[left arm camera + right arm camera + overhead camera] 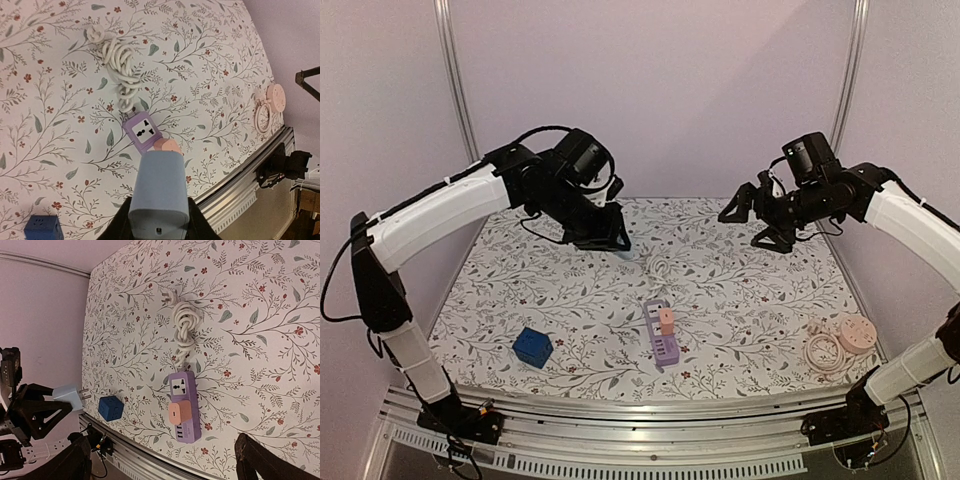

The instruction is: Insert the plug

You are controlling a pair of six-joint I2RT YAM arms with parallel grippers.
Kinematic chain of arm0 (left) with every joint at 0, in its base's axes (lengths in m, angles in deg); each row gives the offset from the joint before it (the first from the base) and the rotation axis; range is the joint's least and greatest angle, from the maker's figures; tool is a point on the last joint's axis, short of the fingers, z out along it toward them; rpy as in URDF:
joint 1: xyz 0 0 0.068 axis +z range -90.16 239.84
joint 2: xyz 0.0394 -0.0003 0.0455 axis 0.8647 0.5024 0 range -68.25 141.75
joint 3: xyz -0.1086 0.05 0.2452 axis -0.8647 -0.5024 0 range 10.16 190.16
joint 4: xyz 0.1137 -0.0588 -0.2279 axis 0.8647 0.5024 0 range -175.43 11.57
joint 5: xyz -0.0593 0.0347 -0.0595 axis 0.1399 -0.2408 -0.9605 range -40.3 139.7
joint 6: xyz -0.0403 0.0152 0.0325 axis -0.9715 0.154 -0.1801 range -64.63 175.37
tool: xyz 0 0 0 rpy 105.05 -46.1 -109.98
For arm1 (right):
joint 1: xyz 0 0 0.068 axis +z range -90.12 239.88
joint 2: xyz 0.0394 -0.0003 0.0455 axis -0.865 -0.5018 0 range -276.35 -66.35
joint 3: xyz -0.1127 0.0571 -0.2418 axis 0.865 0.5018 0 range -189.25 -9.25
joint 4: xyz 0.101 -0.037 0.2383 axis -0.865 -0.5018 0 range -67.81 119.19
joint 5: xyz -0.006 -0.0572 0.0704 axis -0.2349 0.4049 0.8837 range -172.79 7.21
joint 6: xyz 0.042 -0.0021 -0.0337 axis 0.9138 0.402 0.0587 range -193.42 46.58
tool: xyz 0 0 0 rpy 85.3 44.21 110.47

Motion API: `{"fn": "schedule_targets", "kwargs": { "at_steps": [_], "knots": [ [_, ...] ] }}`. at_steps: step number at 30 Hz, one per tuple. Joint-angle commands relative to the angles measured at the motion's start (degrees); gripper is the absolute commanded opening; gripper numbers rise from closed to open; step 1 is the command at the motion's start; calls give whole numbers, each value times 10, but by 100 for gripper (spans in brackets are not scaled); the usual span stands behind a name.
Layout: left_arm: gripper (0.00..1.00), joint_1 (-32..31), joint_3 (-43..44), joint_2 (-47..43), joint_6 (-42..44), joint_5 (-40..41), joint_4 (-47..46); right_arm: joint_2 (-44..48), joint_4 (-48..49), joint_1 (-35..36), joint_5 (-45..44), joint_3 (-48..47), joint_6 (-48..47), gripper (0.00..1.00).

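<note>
My left gripper (607, 236) hangs above the far middle of the table, shut on a light blue plug (160, 190). In the right wrist view that plug (70, 396) shows two prongs pointing right. The purple power strip (661, 332) lies flat at the near middle, with a peach plug (665, 320) seated in it. In the left wrist view the strip (143, 131) has a free socket just beyond the held plug, next to the peach plug (167, 145). My right gripper (760, 217) is open and empty, raised at the far right. The strip also shows in the right wrist view (183, 407).
The strip's white cable (120, 62) lies coiled behind it. A dark blue cube adapter (533, 346) sits at the near left. A pink round adapter (856, 335) with a coiled cord (823, 353) lies at the near right. The metal rail (650, 410) runs along the front edge.
</note>
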Motion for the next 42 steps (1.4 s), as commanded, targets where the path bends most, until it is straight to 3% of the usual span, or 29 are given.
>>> {"fn": "schedule_targets", "kwargs": {
  "at_steps": [1, 9, 16, 26, 42],
  "knots": [
    [0, -30, 35, 52, -47, 26, 46, 16, -43, -3, -41, 13, 4, 99],
    [0, -58, 102, 154, -177, 51, 69, 4, -53, -3, -50, 29, 6, 99],
    [0, -86, 227, 255, -249, 90, 130, -7, -65, -3, -53, 37, 23, 99],
    [0, -106, 274, 322, -369, 136, 152, -26, -96, -4, -53, 39, 36, 99],
    [0, -110, 304, 396, -399, 152, 137, -64, -111, -3, -27, 32, -2, 99]
  ]
}}
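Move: The left hand already holds the light blue plug. The free far socket of the purple power strip lies about 7 cm to its right, 1 cm ahead and some 22 cm below. The salmon plug seated in the next socket is about 4 cm back and 8 cm right of the hand, and the white cord coil about 10 cm ahead and 7 cm right. For the empty right hand that far socket is some 17 cm left, 2 cm back and 24 cm below. Down and to the right goes the left hand, some 15 cm lower and 9 cm across, carrying the light blue plug to above the strip's far socket; the sideways part comes first, then nearly straight down. Its wrist turns about 30 degrees counter-clockwise and the fingers tip steeper, grip kept. The right hand, empty and wide open, sinks about 8 cm, drifting slightly right and back. ##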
